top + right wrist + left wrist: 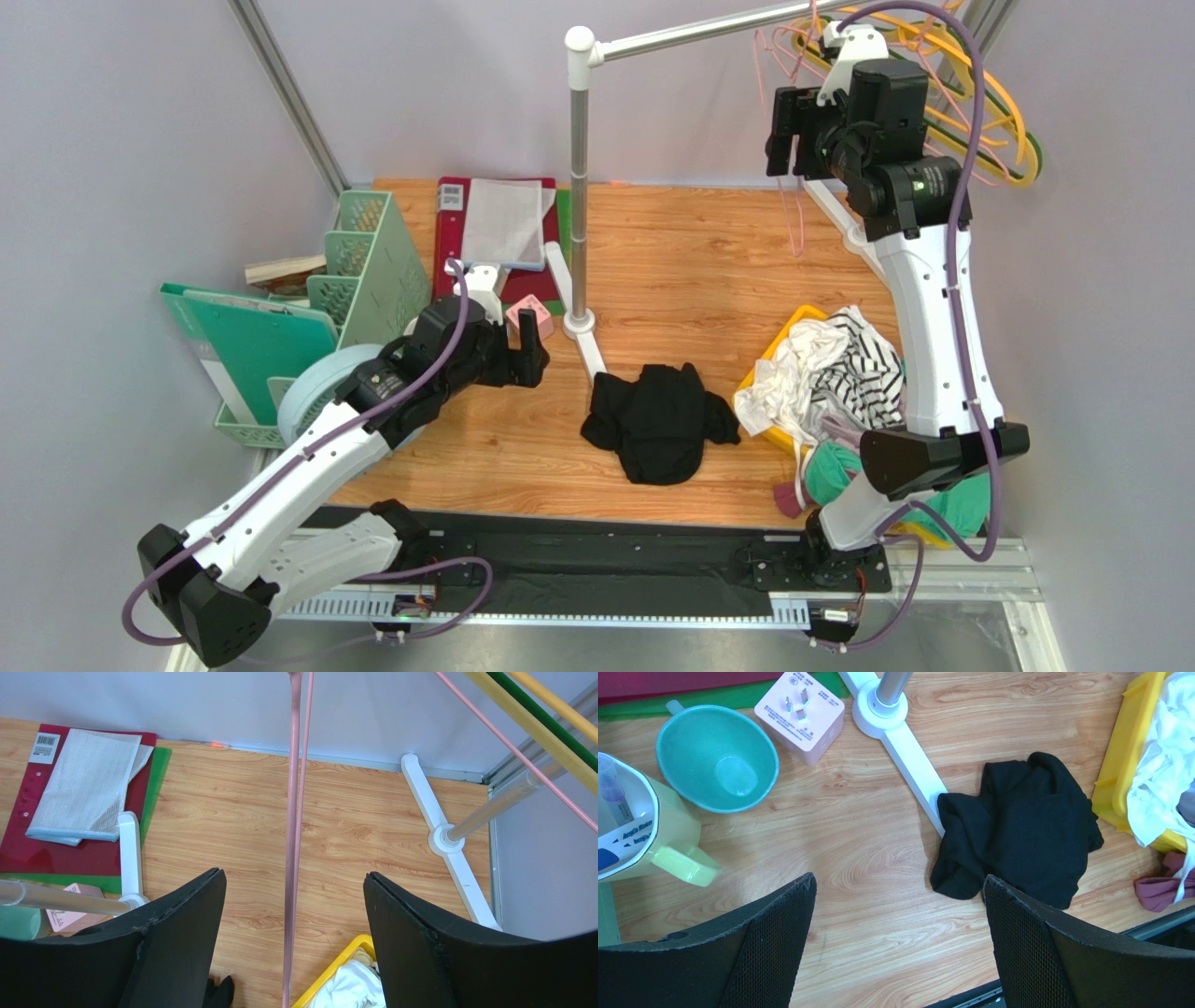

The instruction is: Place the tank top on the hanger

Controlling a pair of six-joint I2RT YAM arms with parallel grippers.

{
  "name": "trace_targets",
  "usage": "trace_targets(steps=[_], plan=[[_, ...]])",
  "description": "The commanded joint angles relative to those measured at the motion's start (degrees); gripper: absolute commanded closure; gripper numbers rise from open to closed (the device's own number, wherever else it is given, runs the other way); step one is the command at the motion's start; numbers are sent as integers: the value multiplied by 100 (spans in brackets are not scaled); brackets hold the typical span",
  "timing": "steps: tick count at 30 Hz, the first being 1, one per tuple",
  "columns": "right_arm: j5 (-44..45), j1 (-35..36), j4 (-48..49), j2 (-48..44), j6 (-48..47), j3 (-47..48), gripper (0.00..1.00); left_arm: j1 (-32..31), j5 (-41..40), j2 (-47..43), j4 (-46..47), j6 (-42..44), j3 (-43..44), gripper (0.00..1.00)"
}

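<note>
The black tank top [659, 420] lies crumpled on the wooden table beside the rail stand's foot; it also shows in the left wrist view [1018, 840]. The pink wire hanger [767, 70] hangs from the rail at the back right. In the right wrist view its two thin pink wires [291, 847] run down between the jaws without touching them. My right gripper [793, 147] [295, 875] is open, raised near the rail, around the hanger's wires. My left gripper [530, 343] [899, 878] is open and empty, above the table left of the tank top.
The rail stand's pole [578, 182] rises at the table's middle. Yellow and green hangers [1003, 119] hang at the back right. A yellow bin [802, 325] holds a striped garment; a green garment [842, 469] lies by it. A teal bowl [717, 759], pink plug [801, 714], and green rack [368, 259] are at the left.
</note>
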Motion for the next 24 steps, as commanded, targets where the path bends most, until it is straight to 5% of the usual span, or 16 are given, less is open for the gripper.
trace_targets(steps=[1, 15, 18, 24], plan=[[64, -31, 216, 166, -234, 232, 25, -21, -131, -108, 26, -124, 22, 7], [-41, -31, 269, 35, -217, -6, 90, -21, -140, -100, 17, -203, -57, 7], [-67, -31, 313, -18, -190, -6, 100, -21, -166, -82, 26, -168, -21, 7], [29, -31, 366, -71, -199, 64, 100, -21, -131, -3, 61, -141, -13, 7]])
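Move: The near arm of the pink hanger hangs edge-on between the right hand's open fingers, about 2 cm ahead, straight in line sideways and about 2 cm below. The yellow hangers are some 10 cm to this hand's right and 4 cm ahead, slightly above; the rack rail runs about 10 cm ahead, straight in line and 12 cm up. From the left hand the pink hanger is roughly 36 cm right, 20 cm ahead and 19 cm higher. The right hand eases forward and down about 2 cm in all, its open fingers on either side of the pink hanger's near arm and clear of the yellow hangers on the right, with hardly any turn of the wrist. While still arriving it starts to close, then stays practically in place as the fingers go from mostly open to fully shut and pinch the thin pink arm between their tips. ##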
